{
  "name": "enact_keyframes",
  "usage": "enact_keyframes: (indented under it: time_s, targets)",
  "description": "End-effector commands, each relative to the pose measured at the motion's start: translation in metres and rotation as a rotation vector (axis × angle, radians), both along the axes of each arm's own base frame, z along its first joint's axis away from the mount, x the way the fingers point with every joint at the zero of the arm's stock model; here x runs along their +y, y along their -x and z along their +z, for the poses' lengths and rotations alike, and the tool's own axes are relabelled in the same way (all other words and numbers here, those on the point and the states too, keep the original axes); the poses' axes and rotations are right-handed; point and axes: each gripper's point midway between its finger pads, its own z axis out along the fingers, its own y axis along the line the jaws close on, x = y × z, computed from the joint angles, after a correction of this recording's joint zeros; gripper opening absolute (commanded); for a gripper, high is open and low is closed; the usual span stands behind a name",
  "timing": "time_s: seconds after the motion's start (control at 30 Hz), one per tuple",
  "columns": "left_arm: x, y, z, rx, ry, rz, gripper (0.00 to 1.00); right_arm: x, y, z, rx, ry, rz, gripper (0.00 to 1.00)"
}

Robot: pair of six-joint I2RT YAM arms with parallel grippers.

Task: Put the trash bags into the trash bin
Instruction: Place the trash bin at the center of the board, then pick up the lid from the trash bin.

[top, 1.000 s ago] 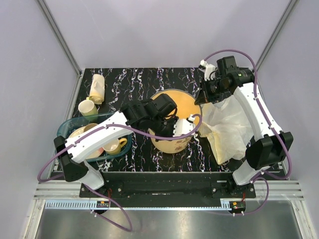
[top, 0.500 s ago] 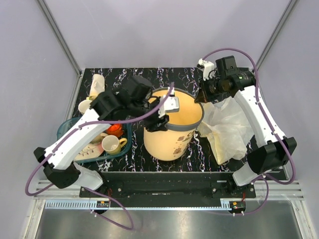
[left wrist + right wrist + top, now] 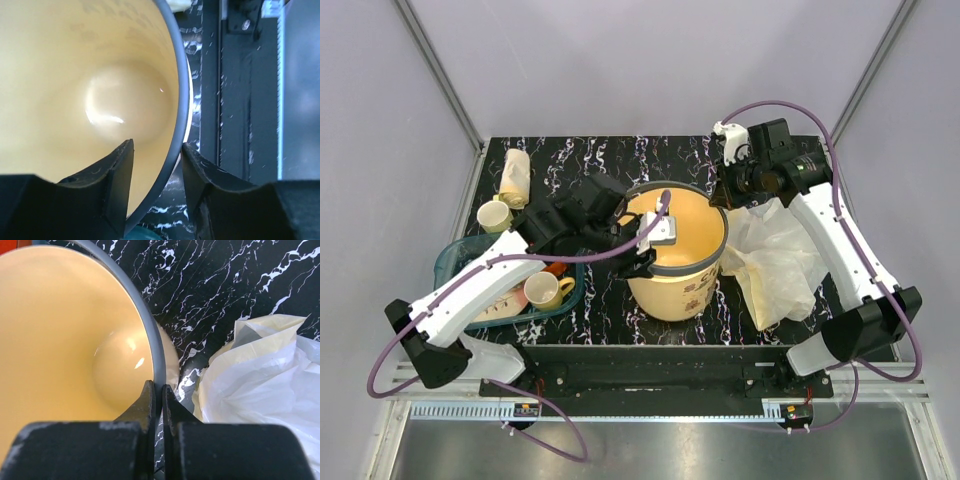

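Note:
The trash bin stands upright mid-table, its cream inside holding nothing. My left gripper is open, one finger inside and one outside the bin's near-left rim, with a gap on each side; in the left wrist view the gripper straddles that dark band. My right gripper is shut on the far-right rim, which the right wrist view shows pinched between the fingers of the gripper. The trash bags lie crumpled on the table right of the bin, and the same trash bags lie beside the rim.
A teal dish tray with mugs and a plate sits at the left, under my left arm. A yellow mug and a beige roll lie behind it. The table's near edge runs just below the bin.
The bin went from tilted in my left gripper's hold to standing upright. My left gripper opened and drew back to the near-left rim. My right gripper stayed shut on the far-right rim.

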Motion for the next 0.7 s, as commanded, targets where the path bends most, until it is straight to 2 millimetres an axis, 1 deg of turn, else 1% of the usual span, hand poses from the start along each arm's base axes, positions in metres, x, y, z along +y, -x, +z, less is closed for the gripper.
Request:
enact_keyframes:
  time_s: [0.0,0.07,0.1,0.17,0.2,0.23,0.27,0.3,0.33,0.4,0.43,0.47,0.5,0.57,0.6,0.67]
  targets:
    - [0.013,-0.027,-0.014,-0.220,-0.030,0.038,0.40,0.013,0.009,0.031,-0.118,-0.079,0.064,0.00]
    - [0.016,-0.026,-0.015,-0.275,-0.041,0.012,0.40,0.015,0.012,0.028,-0.113,-0.088,0.076,0.00]
    - [0.016,-0.025,-0.018,-0.288,-0.046,0.009,0.39,0.016,0.014,0.030,-0.119,-0.093,0.090,0.00]
    - [0.012,-0.022,-0.007,-0.320,-0.008,-0.009,0.34,0.015,0.015,0.034,-0.140,-0.096,0.095,0.00]
    - [0.011,-0.020,-0.003,-0.322,0.004,-0.009,0.34,0.016,0.016,0.037,-0.149,-0.100,0.100,0.00]
    - [0.008,-0.019,0.006,-0.336,0.023,-0.017,0.34,0.016,0.017,0.040,-0.155,-0.105,0.105,0.00]
    - [0.006,-0.016,0.011,-0.336,0.039,-0.029,0.34,0.017,0.015,0.045,-0.172,-0.113,0.104,0.00]
    - [0.005,-0.016,0.014,-0.339,0.048,-0.032,0.35,0.016,0.016,0.048,-0.180,-0.115,0.104,0.01]
    - [0.004,-0.016,0.020,-0.348,0.059,-0.034,0.34,0.016,0.015,0.049,-0.185,-0.114,0.101,0.04]
    - [0.002,-0.016,0.025,-0.349,0.073,-0.040,0.29,0.015,0.015,0.050,-0.184,-0.109,0.098,0.14]
    - [0.001,-0.015,0.028,-0.351,0.080,-0.046,0.25,0.015,0.015,0.050,-0.182,-0.109,0.097,0.25]
    - [0.000,-0.014,0.031,-0.356,0.087,-0.052,0.18,0.015,0.015,0.051,-0.182,-0.110,0.096,0.30]
    - [-0.001,-0.013,0.032,-0.356,0.093,-0.058,0.15,0.017,0.016,0.052,-0.180,-0.118,0.103,0.32]
    - [-0.001,-0.012,0.029,-0.361,0.085,-0.068,0.08,0.018,0.016,0.056,-0.176,-0.132,0.092,0.40]
    - [-0.001,-0.012,0.026,-0.361,0.079,-0.077,0.06,0.019,0.017,0.055,-0.165,-0.140,0.098,0.45]
    - [-0.001,-0.012,0.022,-0.374,0.062,-0.086,0.03,0.021,0.017,0.058,-0.161,-0.152,0.094,0.60]
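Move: The trash bin's middle lies about 10 cm ahead of the left gripper, 5 cm to its right and 12 cm below; the near-left part of the rim is already between its open fingers. From the right gripper, which still pinches the far-right rim, the bin's middle is some 6 cm back, 8 cm left and 12 cm down. The trash bag lies about 4 cm back, 15 cm right and 23 cm below the right gripper. The cream mug is roughly 25 cm left of the left gripper, 3 cm ahead and 24 cm down. Dip the left gripper about 4 cm over the near-left rim of the bin, ease it back up nearly 3 cm and close the fingers to pinch the rim. Keep the right pinch on the far rim while that hand creeps up, then open its fingers halfway to let go, rising about 3 cm in all and drifting 2 cm left. ##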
